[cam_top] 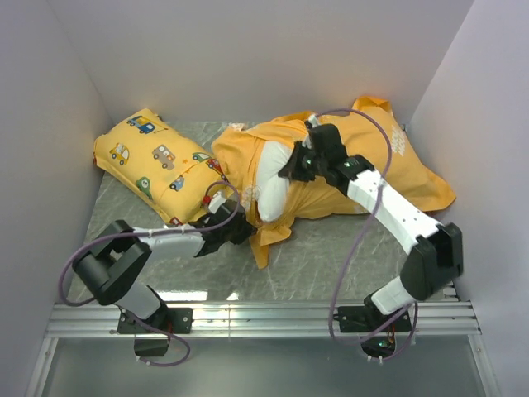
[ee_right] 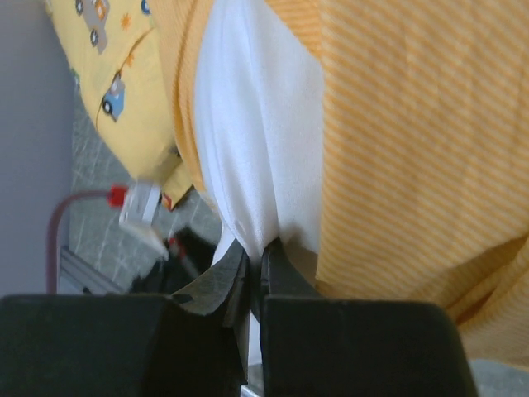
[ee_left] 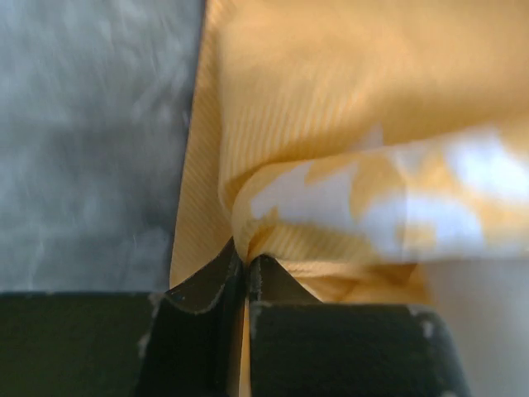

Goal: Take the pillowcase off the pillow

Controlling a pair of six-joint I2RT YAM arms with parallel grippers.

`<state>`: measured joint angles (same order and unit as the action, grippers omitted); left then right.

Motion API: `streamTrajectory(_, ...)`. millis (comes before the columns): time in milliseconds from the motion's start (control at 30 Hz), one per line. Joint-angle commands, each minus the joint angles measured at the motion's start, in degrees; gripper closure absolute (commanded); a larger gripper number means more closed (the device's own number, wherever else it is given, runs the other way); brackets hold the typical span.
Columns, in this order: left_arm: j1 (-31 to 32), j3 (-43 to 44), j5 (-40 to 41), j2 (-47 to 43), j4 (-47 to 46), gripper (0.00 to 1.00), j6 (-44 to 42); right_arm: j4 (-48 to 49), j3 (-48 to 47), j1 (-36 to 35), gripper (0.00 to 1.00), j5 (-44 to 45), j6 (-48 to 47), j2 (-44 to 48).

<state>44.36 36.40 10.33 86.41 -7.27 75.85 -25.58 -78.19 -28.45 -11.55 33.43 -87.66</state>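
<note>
The orange pillowcase (cam_top: 397, 165) lies bunched across the middle and right of the table. The white pillow (cam_top: 273, 178) bulges out of its open left end. My left gripper (cam_top: 246, 225) is at the lower left edge of that opening. In the left wrist view it (ee_left: 246, 258) is shut on a fold of the orange pillowcase (ee_left: 331, 91). My right gripper (cam_top: 291, 169) reaches in from the right over the pillowcase. Its jaws (ee_right: 256, 248) are shut on a pinch of the white pillow (ee_right: 256, 124), beside the striped orange pillowcase (ee_right: 413, 149).
A smaller yellow pillow printed with cars (cam_top: 157, 161) lies at the back left, touching the pillowcase; it also shows as the yellow pillow (ee_right: 107, 50). Pale walls (cam_top: 50, 124) enclose the grey table (cam_top: 331, 256) on three sides. A metal rail (cam_top: 264, 318) runs along the near edge.
</note>
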Motion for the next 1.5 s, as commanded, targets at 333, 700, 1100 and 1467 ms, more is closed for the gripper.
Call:
streamTrajectory(333, -9.9, 18.9, 3.2, 7.7, 10.2, 0.80, -7.9, 21.0, 30.8, -7.2, 1.00, -4.3, 4.0, 23.0)
streamTrajectory(700, -9.9, 17.8, 14.3, -0.2, 18.3, 0.29, -11.8, 20.3, 33.3, -8.9, 1.00, 4.5, 1.5, 20.2)
streamTrajectory(1100, 1.0, 20.3, 27.5, -13.5, 30.1, 0.30, -16.3, 20.0, 31.1, -9.0, 1.00, 6.2, 0.7, 17.8)
streamTrajectory(1467, 5.6, 26.1, 26.7, -6.0, 27.7, 0.19, -26.1, 17.6, 28.4, -9.1, 1.00, 7.8, 0.0, 17.9)
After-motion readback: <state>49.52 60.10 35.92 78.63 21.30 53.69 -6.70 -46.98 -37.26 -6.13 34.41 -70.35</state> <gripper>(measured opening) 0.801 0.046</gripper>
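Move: The left fingers are shut on a fold of pillowcase; the lettered hem rises about 8 cm ahead, 1 cm to the left and 3 cm above them, and the bare white pillow's middle lies some 9 cm ahead and 7 cm right. The patterned yellow pillow is around 18 cm ahead, 23 cm left. The right hand already grips white pillow fabric; from it the pillow's middle is roughly 3 cm back, 4 cm left, 10 cm below, and the hem 3 cm back, 11 cm left. Keeping its pinch on the white pillow, the right hand draws it back about 9 cm and down 6, away from the far side of the case, then nearly holds. The left hand pushes forward some 8 cm with the pillowcase fold, opens wide and lets go while shifting left, then lifts well clear and back, fingers swinging to point straighter forward, to end open over the hem. ##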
